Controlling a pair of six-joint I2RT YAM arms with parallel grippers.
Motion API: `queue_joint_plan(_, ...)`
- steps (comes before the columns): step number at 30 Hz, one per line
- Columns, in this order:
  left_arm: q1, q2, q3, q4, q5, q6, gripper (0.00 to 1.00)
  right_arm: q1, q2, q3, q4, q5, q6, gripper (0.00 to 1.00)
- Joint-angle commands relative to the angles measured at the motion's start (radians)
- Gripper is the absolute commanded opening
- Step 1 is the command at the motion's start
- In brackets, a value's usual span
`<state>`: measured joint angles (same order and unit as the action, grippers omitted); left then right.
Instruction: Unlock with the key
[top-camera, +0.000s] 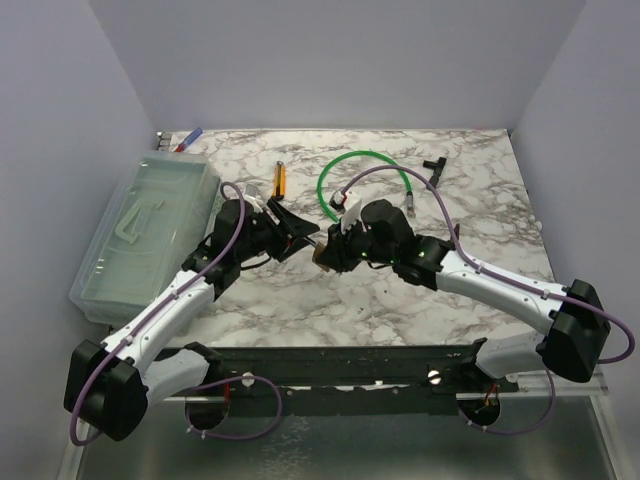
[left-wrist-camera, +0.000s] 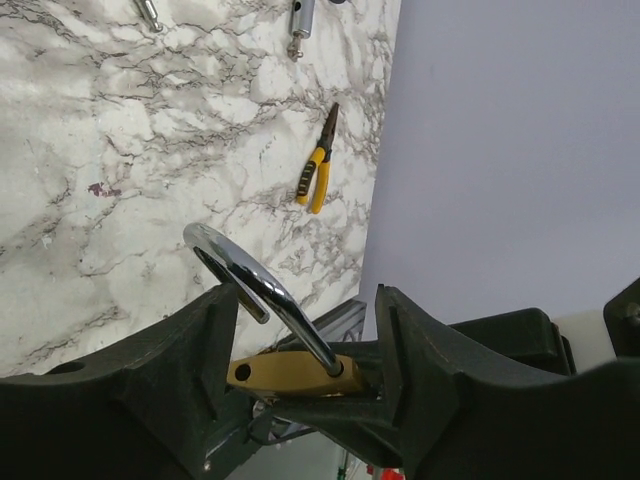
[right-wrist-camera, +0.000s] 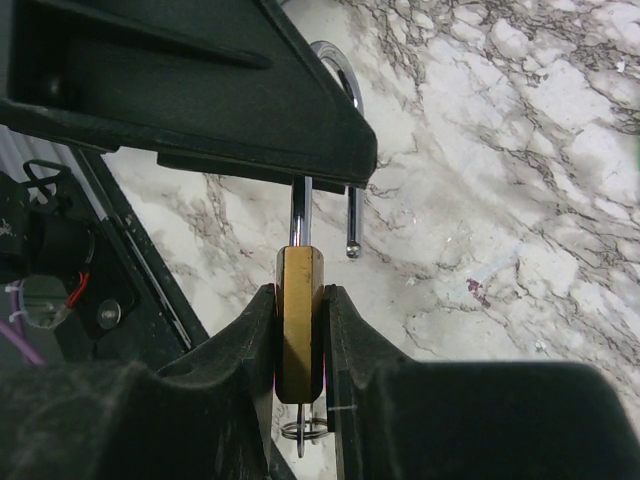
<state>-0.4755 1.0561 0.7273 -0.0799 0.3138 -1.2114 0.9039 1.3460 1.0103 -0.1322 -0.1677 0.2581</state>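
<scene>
A small brass padlock (right-wrist-camera: 299, 320) is held above the marble table, and my right gripper (right-wrist-camera: 300, 295) is shut on its flat sides. Its chrome shackle (left-wrist-camera: 262, 290) has sprung out: the free end (right-wrist-camera: 353, 246) hangs clear of the body and the hole (left-wrist-camera: 243, 373) shows empty. The key (right-wrist-camera: 300, 428) sticks out of the padlock's underside, seen edge-on, with a thin wire ring on it. My left gripper (left-wrist-camera: 305, 300) straddles the padlock at the shackle end. Its jaws stand apart, with a gap at the right finger (left-wrist-camera: 420, 350). In the top view both grippers meet mid-table (top-camera: 320, 245).
A yellow utility knife lies behind the left gripper. A green cable loop (top-camera: 365, 180) and a black T-shaped tool (top-camera: 433, 163) lie at the back right. A clear plastic box (top-camera: 145, 235) stands along the left edge, with a pen (top-camera: 188, 138) behind it.
</scene>
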Motion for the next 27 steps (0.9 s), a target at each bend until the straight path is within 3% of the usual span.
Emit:
queue_joint_plan(1,-0.005,0.020,0.022,0.047,-0.004,0.008,0.59,0.004,-0.047,-0.007,0.123,-0.066,0.032,0.00)
queue_joint_plan(14,-0.005,0.009,-0.062,0.260,-0.015,-0.008,0.26,0.004,-0.051,-0.134,0.353,-0.071,0.245,0.00)
queue_joint_plan(19,-0.004,0.000,-0.080,0.284,-0.016,0.002,0.24,0.003,-0.059,-0.187,0.407,0.002,0.355,0.00)
queue_joint_plan(21,-0.005,-0.006,-0.089,0.288,-0.016,0.006,0.19,0.003,-0.061,-0.213,0.441,0.012,0.400,0.00)
queue_joint_plan(27,-0.005,-0.037,-0.134,0.357,-0.020,0.030,0.01,0.001,-0.038,-0.254,0.601,-0.085,0.535,0.00)
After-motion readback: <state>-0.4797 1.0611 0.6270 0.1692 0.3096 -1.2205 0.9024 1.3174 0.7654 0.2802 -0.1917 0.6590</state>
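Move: The padlock's open shackle already sits at the left fingertips, about 1 cm to the right of that hand point and 1 cm below it. From the right hand the shackle lies some 4 cm ahead, 3 cm left and about 1 cm up. The padlock body, already in the right fingers, is about 4 cm back, 4 cm right and 2 cm below the left hand. The green hose lies roughly 13 cm ahead, 13 cm right and 15 cm below that hand. The shackle's long leg is what the left fingers shut on: they close from well open to nearly shut and pinch it near the body, while that hand eases about 1 cm forward and its fingertips tip up slightly. The right hand keeps its grip on the body, brings the padlock about 2 cm left and back towards the left hand, and rolls it some 20 degrees clockwise as seen looking along its fingers. ##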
